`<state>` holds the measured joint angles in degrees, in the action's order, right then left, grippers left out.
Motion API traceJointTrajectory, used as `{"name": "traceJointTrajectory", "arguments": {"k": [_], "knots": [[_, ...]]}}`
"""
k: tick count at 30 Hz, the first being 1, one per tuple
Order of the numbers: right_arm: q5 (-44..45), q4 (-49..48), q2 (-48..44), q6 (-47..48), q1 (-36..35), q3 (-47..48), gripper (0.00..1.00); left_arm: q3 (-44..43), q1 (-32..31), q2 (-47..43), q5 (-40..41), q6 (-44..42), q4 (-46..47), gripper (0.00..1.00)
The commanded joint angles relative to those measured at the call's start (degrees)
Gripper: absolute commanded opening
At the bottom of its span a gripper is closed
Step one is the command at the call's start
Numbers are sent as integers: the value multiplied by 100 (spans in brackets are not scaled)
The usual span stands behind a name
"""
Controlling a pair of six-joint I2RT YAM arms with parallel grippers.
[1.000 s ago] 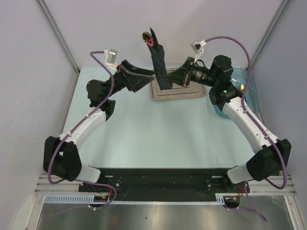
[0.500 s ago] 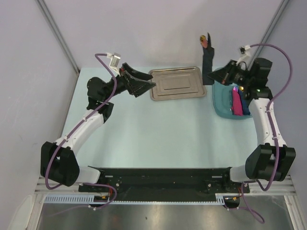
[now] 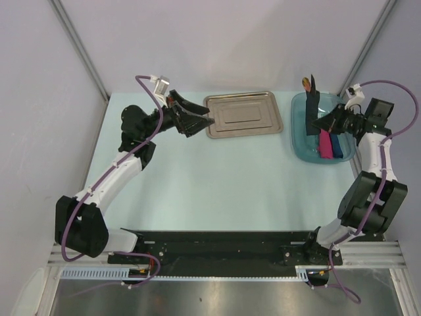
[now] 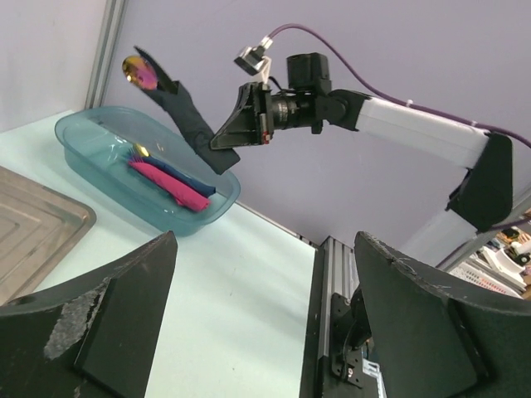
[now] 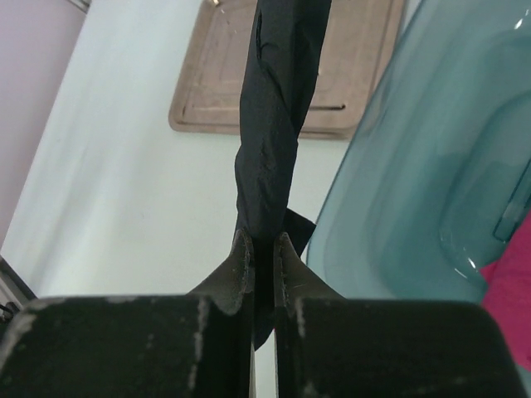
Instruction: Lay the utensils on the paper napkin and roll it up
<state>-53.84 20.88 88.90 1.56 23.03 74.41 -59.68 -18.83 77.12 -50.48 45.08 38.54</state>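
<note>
The paper napkin [image 3: 310,112] is a black roll wrapped round the utensils, held nearly upright over the left part of the teal bin [image 3: 299,146]. A shiny orange-red utensil end [image 3: 306,83] pokes from its top; the rest of the utensils is hidden inside. My right gripper [image 3: 323,124] is shut on the roll's lower end, and the right wrist view shows the napkin [image 5: 274,124] pinched between the right gripper [image 5: 264,240] jaws. My left gripper [image 3: 209,117] stands open and holds nothing at the left edge of the steel tray [image 3: 242,115]. The left wrist view shows the roll [image 4: 187,116] above the bin [image 4: 91,137].
A pink roll [image 3: 325,143] and a dark blue roll [image 3: 337,145] lie in the teal bin at the table's back right. The steel tray [image 5: 357,75] sits at the back middle, just left of the bin. Grey walls close in the table on three sides.
My right arm has swung right, carrying the black roll from over the steel tray to over the teal bin. My left gripper opened wider and came down slightly.
</note>
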Motion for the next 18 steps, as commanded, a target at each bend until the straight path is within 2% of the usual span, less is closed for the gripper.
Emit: {"name": "traceJointTrajectory", "arguments": {"k": [1,9,18], "knots": [[-144,-532,144,424,18,-215,0,-52,37,-162,-173,-342,-223,92],[102,-1218,601,283,44,-480,0,-52,55,-66,-252,-439,-409,92],[190,-1209,1225,292,167,-331,0,-246,107,171,-190,-307,-585,92]]}}
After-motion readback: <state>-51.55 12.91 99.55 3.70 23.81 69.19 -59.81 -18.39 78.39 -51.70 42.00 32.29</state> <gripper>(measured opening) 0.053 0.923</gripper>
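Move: The right hand grips the near end of the rolled napkin over the blue bin's left edge; the bin's middle is about 13 cm ahead, 10 to the right and 21 below. In the bin the pink roll is 8 ahead and 12 right, the navy roll 7 ahead and 16 right; the tray is 18 ahead, 19 left. From the left hand the bin is some 24 cm ahead, 41 right and 37 below. Right hand, still pinching the black roll, lowers it about 9 cm towards the bin; empty left hand sinks slightly. ##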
